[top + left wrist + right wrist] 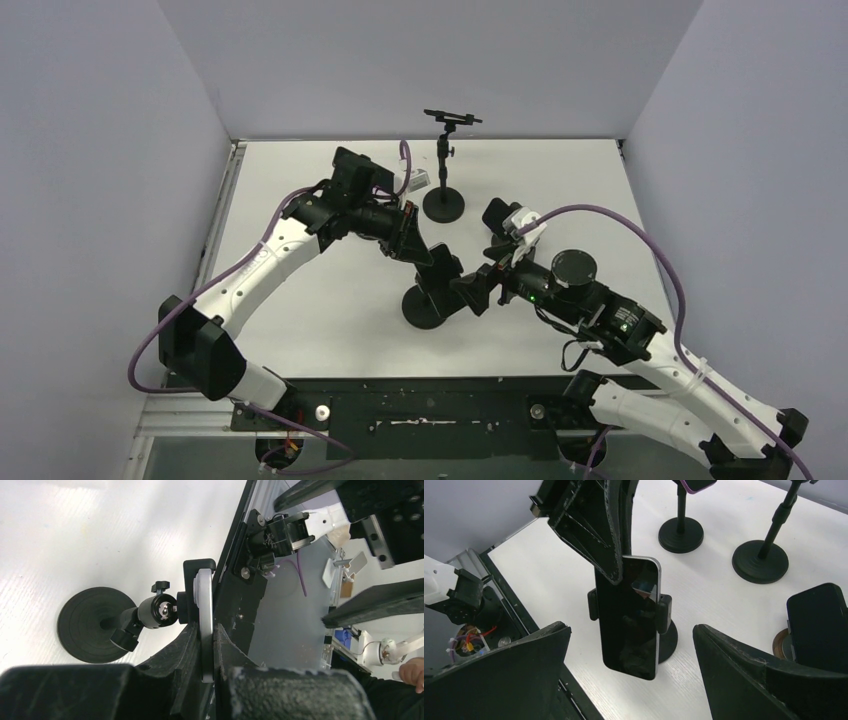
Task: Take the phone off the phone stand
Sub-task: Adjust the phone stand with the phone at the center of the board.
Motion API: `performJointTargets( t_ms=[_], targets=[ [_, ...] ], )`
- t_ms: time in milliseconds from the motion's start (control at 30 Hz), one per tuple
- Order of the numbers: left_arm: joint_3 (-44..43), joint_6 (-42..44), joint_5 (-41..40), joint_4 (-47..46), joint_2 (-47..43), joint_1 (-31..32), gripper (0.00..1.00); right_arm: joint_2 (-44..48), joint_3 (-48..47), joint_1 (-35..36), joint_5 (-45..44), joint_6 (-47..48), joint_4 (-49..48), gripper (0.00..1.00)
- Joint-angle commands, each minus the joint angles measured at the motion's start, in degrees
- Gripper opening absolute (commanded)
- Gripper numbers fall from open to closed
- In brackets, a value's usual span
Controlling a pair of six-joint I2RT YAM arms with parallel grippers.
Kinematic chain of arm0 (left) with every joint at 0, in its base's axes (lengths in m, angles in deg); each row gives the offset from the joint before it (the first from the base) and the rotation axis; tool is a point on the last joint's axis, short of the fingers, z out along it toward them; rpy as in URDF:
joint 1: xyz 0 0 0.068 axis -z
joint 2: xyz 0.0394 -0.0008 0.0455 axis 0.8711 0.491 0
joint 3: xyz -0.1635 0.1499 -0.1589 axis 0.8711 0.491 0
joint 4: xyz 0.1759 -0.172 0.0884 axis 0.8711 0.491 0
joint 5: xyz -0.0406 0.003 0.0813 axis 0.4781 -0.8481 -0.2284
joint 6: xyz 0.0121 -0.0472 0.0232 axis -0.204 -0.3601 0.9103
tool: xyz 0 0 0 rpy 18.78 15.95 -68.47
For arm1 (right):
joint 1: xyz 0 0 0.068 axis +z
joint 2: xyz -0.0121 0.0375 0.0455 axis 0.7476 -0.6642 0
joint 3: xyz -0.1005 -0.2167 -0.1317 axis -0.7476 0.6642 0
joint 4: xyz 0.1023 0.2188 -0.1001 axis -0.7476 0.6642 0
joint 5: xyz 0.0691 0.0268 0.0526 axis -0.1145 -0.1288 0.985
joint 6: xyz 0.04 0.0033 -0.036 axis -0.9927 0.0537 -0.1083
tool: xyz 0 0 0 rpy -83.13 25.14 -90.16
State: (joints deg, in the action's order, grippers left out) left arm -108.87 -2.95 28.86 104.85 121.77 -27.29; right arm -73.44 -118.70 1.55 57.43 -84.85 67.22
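The phone, black-screened with a silver edge, stands upright in the side clamp of the phone stand, whose round base rests on the white table. My left gripper is shut on the phone's upper end. In the left wrist view the phone's thin edge sits pinched between the two pads. From the right wrist view the left fingers come down onto the phone's top. My right gripper faces the phone's screen with its jaws open wide and apart from it. From above, the left gripper is at the phone's top and the right one is to the right of the phone.
Two more black stands rise behind the phone. Another dark phone sits at the right. In the overhead view a tall stand is at the back centre. The table's black front rail runs near the arm bases.
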Motion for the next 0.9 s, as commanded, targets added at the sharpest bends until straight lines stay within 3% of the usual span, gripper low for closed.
performJointTargets(
  t_ms=[0, 267, 333, 500, 733, 867],
  targets=[
    [-4.91, 1.56, 3.55, -0.37, -1.24, 0.27, 0.0, 1.31, 3.77, 0.27, -2.03, 0.12, -2.01, 1.0],
    [-3.37, 1.14, 3.18, -1.45, -0.32, 0.27, 0.0, -1.05, 8.13, 0.27, -2.48, -4.06, -7.93, 1.0],
    [-3.39, 1.12, 2.58, -1.37, -0.46, 0.21, 0.12, -1.25, 8.28, 0.27, -2.54, -4.37, -8.62, 1.0],
    [-2.77, 1.12, 0.98, -1.32, -1.32, 0.1, 0.3, -1.96, 7.63, 0.34, -2.47, -4.12, -7.83, 1.0],
    [-2.2, 0.13, -1.81, -1.49, -2.1, -0.82, 0.43, -1.87, 6.54, 0.41, -1.72, -4.25, -6.62, 1.0],
    [-0.35, -4.96, -3.8, -7.26, -5.16, -3.86, 0.52, -1.85, 4.45, 0.36, -2.04, -3.82, -4.69, 1.0]
  ],
)
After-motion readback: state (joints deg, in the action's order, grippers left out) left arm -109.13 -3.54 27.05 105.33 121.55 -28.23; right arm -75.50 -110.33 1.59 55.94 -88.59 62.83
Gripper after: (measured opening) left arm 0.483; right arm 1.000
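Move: Pinched near its top by the left hand, the center phone has its middle some 4 cm back, 3 cm right and 4 cm below that hand; the empty tall stand is about 19 cm ahead of the hand and 4 cm right. From the open right hand the center phone's middle lies roughly 7 cm left, 2 cm ahead and 6 cm lower, and the right-hand phone about 10 cm ahead, 7 cm right and 10 cm lower. Letting go of the center phone's top, the left hand stays almost in place and spreads its fingers to about half open around the phone's edge. Meanwhile the right hand, fingers still wide open, sinks about 6 cm beside the phone to nearer its height, tipping down slightly, then holds there without gripping it. ##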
